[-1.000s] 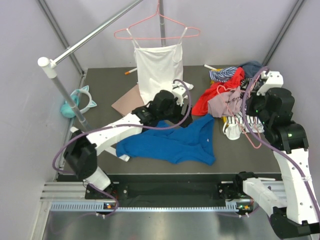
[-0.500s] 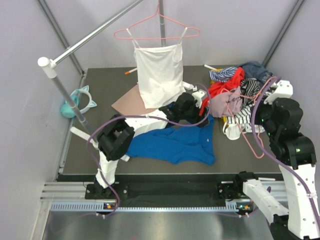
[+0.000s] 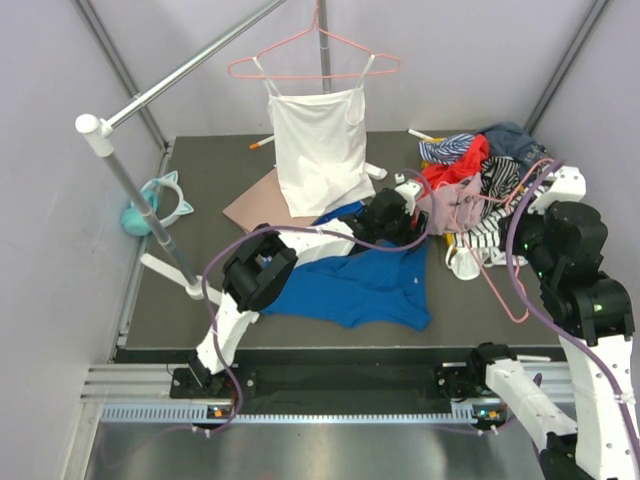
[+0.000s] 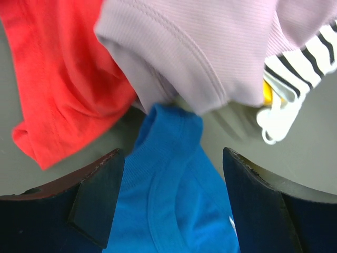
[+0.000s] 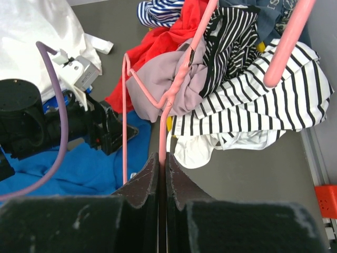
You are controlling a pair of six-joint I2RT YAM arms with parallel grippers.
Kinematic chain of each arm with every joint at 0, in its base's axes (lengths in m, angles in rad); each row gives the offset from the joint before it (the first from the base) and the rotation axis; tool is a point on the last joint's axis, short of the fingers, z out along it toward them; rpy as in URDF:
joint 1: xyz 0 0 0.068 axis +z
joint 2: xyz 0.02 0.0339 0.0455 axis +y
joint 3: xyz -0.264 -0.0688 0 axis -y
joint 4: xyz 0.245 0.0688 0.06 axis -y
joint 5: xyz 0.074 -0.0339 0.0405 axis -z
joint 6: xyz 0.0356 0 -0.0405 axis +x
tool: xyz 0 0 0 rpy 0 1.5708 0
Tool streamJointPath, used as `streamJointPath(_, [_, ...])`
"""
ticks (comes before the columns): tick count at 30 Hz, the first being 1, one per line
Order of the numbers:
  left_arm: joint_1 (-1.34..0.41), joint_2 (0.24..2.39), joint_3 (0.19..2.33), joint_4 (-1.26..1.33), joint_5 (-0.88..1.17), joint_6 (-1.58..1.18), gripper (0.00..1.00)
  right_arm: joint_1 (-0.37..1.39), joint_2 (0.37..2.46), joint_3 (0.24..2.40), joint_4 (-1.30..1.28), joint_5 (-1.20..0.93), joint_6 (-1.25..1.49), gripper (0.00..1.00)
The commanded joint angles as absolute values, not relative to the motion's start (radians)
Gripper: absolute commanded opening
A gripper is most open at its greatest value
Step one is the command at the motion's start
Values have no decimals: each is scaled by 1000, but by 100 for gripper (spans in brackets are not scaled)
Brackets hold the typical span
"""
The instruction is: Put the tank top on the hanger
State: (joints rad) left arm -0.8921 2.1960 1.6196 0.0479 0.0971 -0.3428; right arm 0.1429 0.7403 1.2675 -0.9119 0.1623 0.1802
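The blue tank top point(image 3: 350, 285) lies crumpled on the dark table. One strap point(image 4: 174, 132) reaches up to the mauve garment point(image 4: 210, 47). My left gripper point(image 4: 172, 174) is open just above that strap, a finger on either side, not closed on it. From above, the left gripper point(image 3: 412, 222) sits at the top's upper right corner. The right gripper point(image 5: 162, 158) is shut on the wire of the pink hanger point(image 5: 181, 79). It holds the hanger point(image 3: 497, 283) over the right-hand clothes pile. The tank top point(image 5: 89, 163) lies left of the hanger.
A clothes pile at the back right holds a red garment point(image 3: 452, 168), a striped top point(image 5: 253, 89) and white items point(image 3: 462, 262). A white camisole point(image 3: 320, 140) hangs on another pink hanger from the rail point(image 3: 190, 68). A brown card point(image 3: 255, 205) and a teal toy point(image 3: 160, 200) lie left.
My left arm has swung right across the tank top to its strap beside the pile, jaws slightly narrower. The right arm has shifted right and nearer, still holding the hanger.
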Motion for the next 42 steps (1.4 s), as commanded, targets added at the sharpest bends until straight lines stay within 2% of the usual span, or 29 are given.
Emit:
streamJointPath(1, [-897,2223,1689,68,25,-310,80,130,712,1243,-900,143,193,0])
streamJointPath(8, [-897,2276,1716,35,43,-268,77,130,706,1218,-891,130,206,0])
streamJointPath(11, [-897,2281,1715,35,48,-279,63,130,707,1209,-887,124,206,0])
streamJointPath(12, [-897,2280,1713,37,45,-281,52,129,709,1207,-887,120,206,0])
streamJointPath(15, [-896,2275,1712,34,31,-284,29,130,715,1203,-887,109,207,0])
streamJointPath(16, [-896,2269,1712,26,23,-284,14,130,716,1200,-885,104,206,0])
streamJointPath(18, [-890,2257,1707,9,-14,-285,0,130,718,1180,-874,80,199,0])
streamJointPath(21, [-867,2201,1654,-26,-107,-345,0,130,712,1123,-830,25,202,0])
streamJointPath(26, [-807,2076,1534,-40,-111,-390,0,132,724,1052,-758,-47,221,0])
streamJointPath(33, [-746,1997,1519,-170,-146,-359,0,138,770,1009,-678,-138,207,0])
streamJointPath(42, [-735,1882,1451,-195,-164,-390,0,221,796,970,-592,-146,233,0])
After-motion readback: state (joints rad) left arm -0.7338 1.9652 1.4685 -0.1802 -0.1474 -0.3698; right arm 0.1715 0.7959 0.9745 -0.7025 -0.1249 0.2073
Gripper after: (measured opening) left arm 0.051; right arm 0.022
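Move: The tank top's strap lies just under the left hand, about 2 cm ahead and 5 cm below. The mauve cloth is some 7 cm farther out and 8 cm right of the left hand, the red cloth about 12 cm ahead and 4 cm right. From the right hand, still holding the hanger, the strap is roughly 13 cm ahead, 11 cm left and 28 cm below; the white mask sits about 7 cm ahead, straight below that line. The tank top's strap is pinched between the left fingers, which dip about 4 cm onto it and shut, then carry it some 14 cm left, a little forward and up about 6 cm, the wrist turning roughly 20 degrees counter-clockwise. Meanwhile the right hand, keeping its grip on the hanger, lowers it about 9 cm, then also swings it left towards the strap, turning counter-clockwise. ##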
